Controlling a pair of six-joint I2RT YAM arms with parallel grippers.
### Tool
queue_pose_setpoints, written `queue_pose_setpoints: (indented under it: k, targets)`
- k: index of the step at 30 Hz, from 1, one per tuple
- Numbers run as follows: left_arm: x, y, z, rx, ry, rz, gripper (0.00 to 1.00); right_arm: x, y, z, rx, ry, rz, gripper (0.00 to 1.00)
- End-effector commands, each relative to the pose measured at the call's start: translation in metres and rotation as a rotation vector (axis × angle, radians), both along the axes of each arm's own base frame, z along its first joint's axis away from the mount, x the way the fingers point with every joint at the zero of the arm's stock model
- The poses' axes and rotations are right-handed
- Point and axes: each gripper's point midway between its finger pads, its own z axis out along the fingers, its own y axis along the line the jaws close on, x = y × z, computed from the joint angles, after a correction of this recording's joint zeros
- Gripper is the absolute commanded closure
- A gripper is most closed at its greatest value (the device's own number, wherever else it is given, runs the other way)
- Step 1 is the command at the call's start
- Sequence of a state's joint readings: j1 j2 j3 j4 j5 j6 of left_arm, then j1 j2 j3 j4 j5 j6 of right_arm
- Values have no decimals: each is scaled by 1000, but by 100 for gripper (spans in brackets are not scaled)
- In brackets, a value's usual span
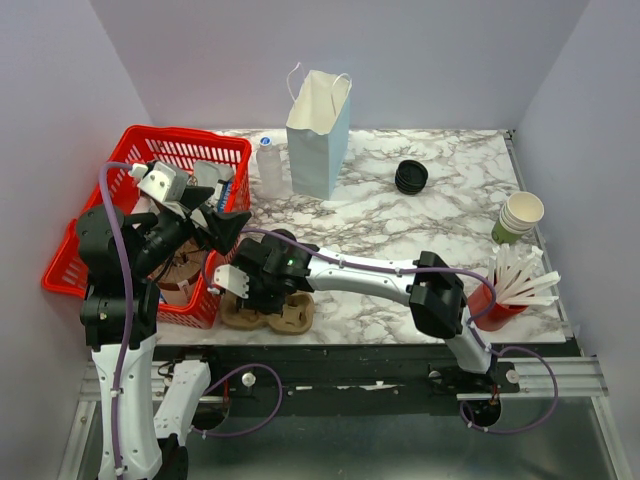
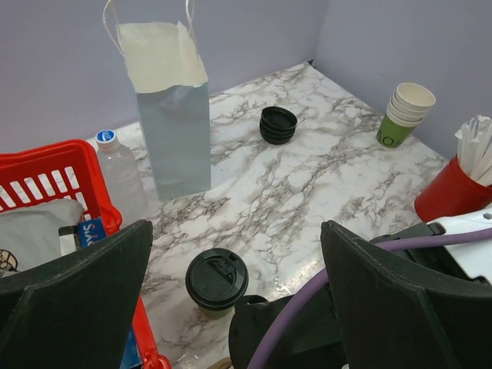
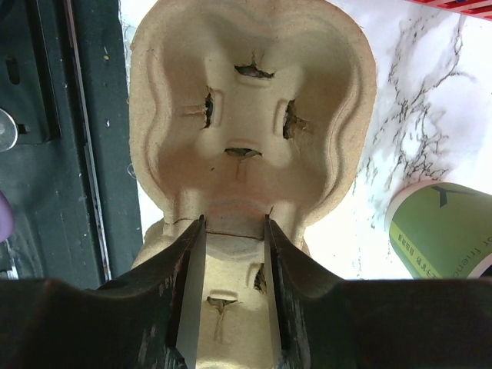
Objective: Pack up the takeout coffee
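Note:
The takeout coffee (image 2: 217, 278), an olive-green cup under a black sip lid, stands upright on the marble by the red basket; its green side (image 3: 442, 231) shows right of the carrier. A brown pulp cup carrier (image 3: 246, 100) (image 1: 285, 315) lies at the table's near edge. My right gripper (image 3: 234, 221) (image 1: 262, 295) is down on it, its fingers narrowly astride the carrier's middle ridge; whether the pads press it does not show. My left gripper (image 2: 237, 231) (image 1: 200, 235) hangs wide open above the basket's edge, holding nothing.
A light blue paper bag (image 1: 318, 130) stands open at the back, a water bottle (image 1: 269, 168) beside it. The red basket (image 1: 150, 150) fills the left. Black lids (image 1: 411, 176), stacked green cups (image 1: 518, 217) and a red cup of white sticks (image 1: 500, 300) sit to the right.

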State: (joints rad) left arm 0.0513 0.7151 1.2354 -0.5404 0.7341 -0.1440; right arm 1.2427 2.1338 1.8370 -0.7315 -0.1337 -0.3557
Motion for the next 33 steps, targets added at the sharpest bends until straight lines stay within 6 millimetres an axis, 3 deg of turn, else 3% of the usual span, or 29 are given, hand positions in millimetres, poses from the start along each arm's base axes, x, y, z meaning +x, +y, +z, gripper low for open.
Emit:
queue_pose_setpoints:
  k: [1, 2, 7, 8, 15, 18, 21, 24, 25, 28, 29, 33]
  targets:
    - [-6, -2, 2, -15, -1, -15, 2, 1, -3, -13, -36, -22, 1, 64]
    - [-6, -2, 2, -14, -2, -13, 2, 2, -4, -12, -36, -22, 3, 76]
    - [-7, -2, 5, -11, -12, -15, 1, 5, -6, 7, -14, -60, 10, 91]
    - [-7, -2, 5, -12, -12, -17, 2, 5, -7, 18, 3, -69, 15, 94]
    - [-7, -3, 7, -18, -22, -21, 2, -11, -8, 53, 66, -18, 54, 99]
    - [-7, -4, 7, -24, -20, -27, 2, -24, -9, 54, 85, 43, 92, 99]
    - [-8, -5, 10, -26, -22, -31, 1, -24, -13, 56, 67, 42, 87, 99]
    - [-9, -6, 15, -20, -35, -38, 1, -24, -28, 76, 91, 19, 113, 100]
    - [-9, -6, 17, -19, -41, -43, 2, -24, -38, 91, 111, 11, 116, 99]
    - [-8, -8, 26, -30, -69, -51, 2, -19, -65, 107, 99, 6, 102, 99]
    - [-7, -7, 31, -32, -94, -51, 2, -22, -80, 117, 105, 4, 94, 99]
    - [-3, -9, 43, -62, -135, -61, 2, -18, -131, 124, 83, -19, 35, 99]
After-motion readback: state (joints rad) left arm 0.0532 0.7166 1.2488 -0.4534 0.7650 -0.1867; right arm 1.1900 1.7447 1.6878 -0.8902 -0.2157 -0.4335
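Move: My right fingers are already on the neck between the two wells of the upper cup carrier, whose middle lies about 2 cm below the hand point; a second carrier lies right under it. The lidded cup stands roughly 12 cm ahead and 2 cm to the right, the red basket's middle some 17 cm ahead and 24 cm to the left. From my left hand the upper carrier is about 6 cm back, 2 cm to the left and 34 cm below. Keeping my right fingers pinched on the upper carrier's neck, their squeeze rising at first, I lift it off the lower one, straight up about 4 cm while easing back a little. Then I speed up, carrying it right and farther up, away from the basket: about 8 cm right and 10 cm up overall, hardly tilting. My empty, open left hand rises some 2 cm late on. ##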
